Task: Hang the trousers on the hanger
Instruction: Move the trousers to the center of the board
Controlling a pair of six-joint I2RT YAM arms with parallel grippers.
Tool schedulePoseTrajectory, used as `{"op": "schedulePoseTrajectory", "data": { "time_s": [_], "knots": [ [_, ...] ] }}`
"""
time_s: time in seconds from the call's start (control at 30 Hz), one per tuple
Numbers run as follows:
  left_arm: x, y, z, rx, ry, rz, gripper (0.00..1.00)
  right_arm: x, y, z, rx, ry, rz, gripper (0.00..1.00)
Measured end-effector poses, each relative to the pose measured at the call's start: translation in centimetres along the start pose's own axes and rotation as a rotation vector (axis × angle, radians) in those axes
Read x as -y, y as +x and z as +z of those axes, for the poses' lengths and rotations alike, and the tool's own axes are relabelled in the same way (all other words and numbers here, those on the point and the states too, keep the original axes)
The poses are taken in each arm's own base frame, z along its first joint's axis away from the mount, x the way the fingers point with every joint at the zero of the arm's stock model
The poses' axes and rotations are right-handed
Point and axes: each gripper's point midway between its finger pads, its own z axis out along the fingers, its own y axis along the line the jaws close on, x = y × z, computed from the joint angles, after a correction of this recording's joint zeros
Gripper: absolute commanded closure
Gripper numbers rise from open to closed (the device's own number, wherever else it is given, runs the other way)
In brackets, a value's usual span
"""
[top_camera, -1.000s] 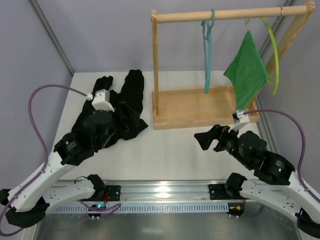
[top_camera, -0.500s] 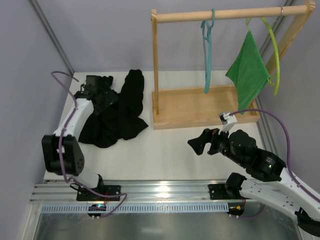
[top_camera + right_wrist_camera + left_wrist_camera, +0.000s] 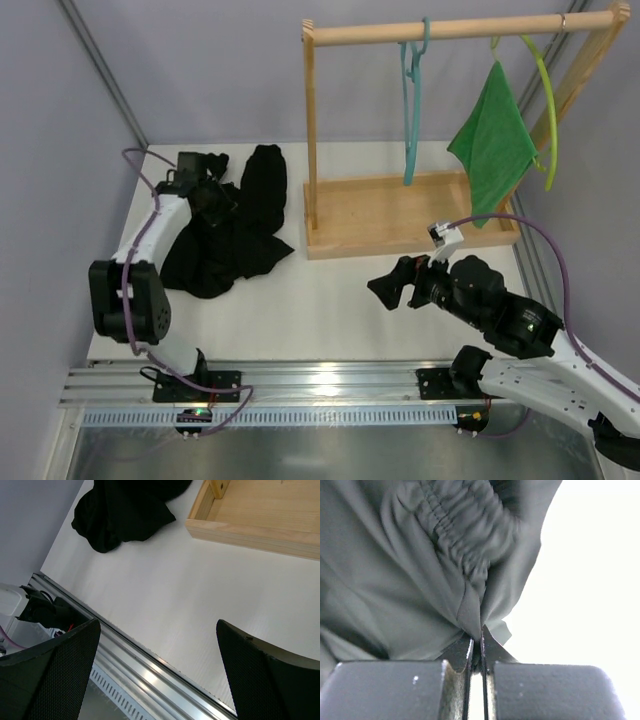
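Note:
The black trousers (image 3: 240, 225) lie crumpled on the white table at the back left. My left gripper (image 3: 212, 188) reaches into their far left part. In the left wrist view the left gripper (image 3: 480, 642) is shut on a fold of the trousers (image 3: 395, 580) just below the gathered waistband. The teal hanger (image 3: 412, 110) hangs by its hook from the wooden rail (image 3: 450, 30), untouched. My right gripper (image 3: 386, 290) hovers open over the bare table in front of the rack. In its own view the right gripper (image 3: 157, 665) holds nothing, and the trousers (image 3: 125, 510) show at the top.
The wooden rack's base tray (image 3: 400, 215) stands at the back centre and right. A green cloth (image 3: 495, 140) hangs on a yellow-green hanger (image 3: 545, 100) at the rail's right end. A metal rail (image 3: 320, 380) runs along the table's near edge.
My left arm lowered to the trousers' far left part, and its gripper closed on the fabric. My right gripper drifted slightly left, still open.

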Motion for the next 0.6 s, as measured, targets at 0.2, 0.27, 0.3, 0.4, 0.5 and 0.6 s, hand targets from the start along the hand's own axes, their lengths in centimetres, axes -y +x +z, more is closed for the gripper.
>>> {"op": "schedulePoseTrajectory", "data": {
  "time_s": [0.2,0.27,0.3,0.4,0.5,0.6],
  "knots": [
    [8.6,-5.1,-16.4,0.321,0.324,0.096,1.00,-2.6,0.3,2.6,-0.049,-0.089,0.013,0.00],
    [10.6,-4.5,-21.6,0.385,0.458,0.132,1.00,-3.3,0.7,3.6,-0.076,-0.110,0.016,0.01],
    [11.3,-3.7,-23.2,0.387,0.519,0.139,1.00,-3.4,1.0,4.2,-0.095,-0.112,0.014,0.01],
    [12.3,-0.8,-24.9,0.337,0.674,0.154,0.97,-3.8,1.8,5.8,-0.139,-0.113,0.012,0.01],
    [11.4,1.8,-21.8,0.215,0.691,0.120,0.97,-4.1,2.4,6.7,-0.169,-0.119,0.014,0.02],
    [8.5,4.2,-15.8,0.070,0.591,0.057,1.00,-4.5,2.7,7.5,-0.187,-0.129,0.023,0.05]
  ]
}}
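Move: The left hand already pinches the trousers; the middle of the board lies about 19 cm to its right, 15 cm back and 6 cm below. The rack's wooden base is centred about 38 cm to that hand's right, level with it fore and aft and 4 cm lower. From the empty right hand the trousers' middle is some 29 cm left, 17 cm ahead and 19 cm below; the rack base is about 8 cm right, 22 cm ahead and 18 cm below. Sharply upward by some 26 cm, then back down about 11, the left hand flicks the pinched trousers, drawing them back and to the right while its fingers tip up and outward, then partly down again. The open right hand reaches about 9 cm left and slightly down towards the trousers, turning a little counter-clockwise, its fingers staying wide open. ##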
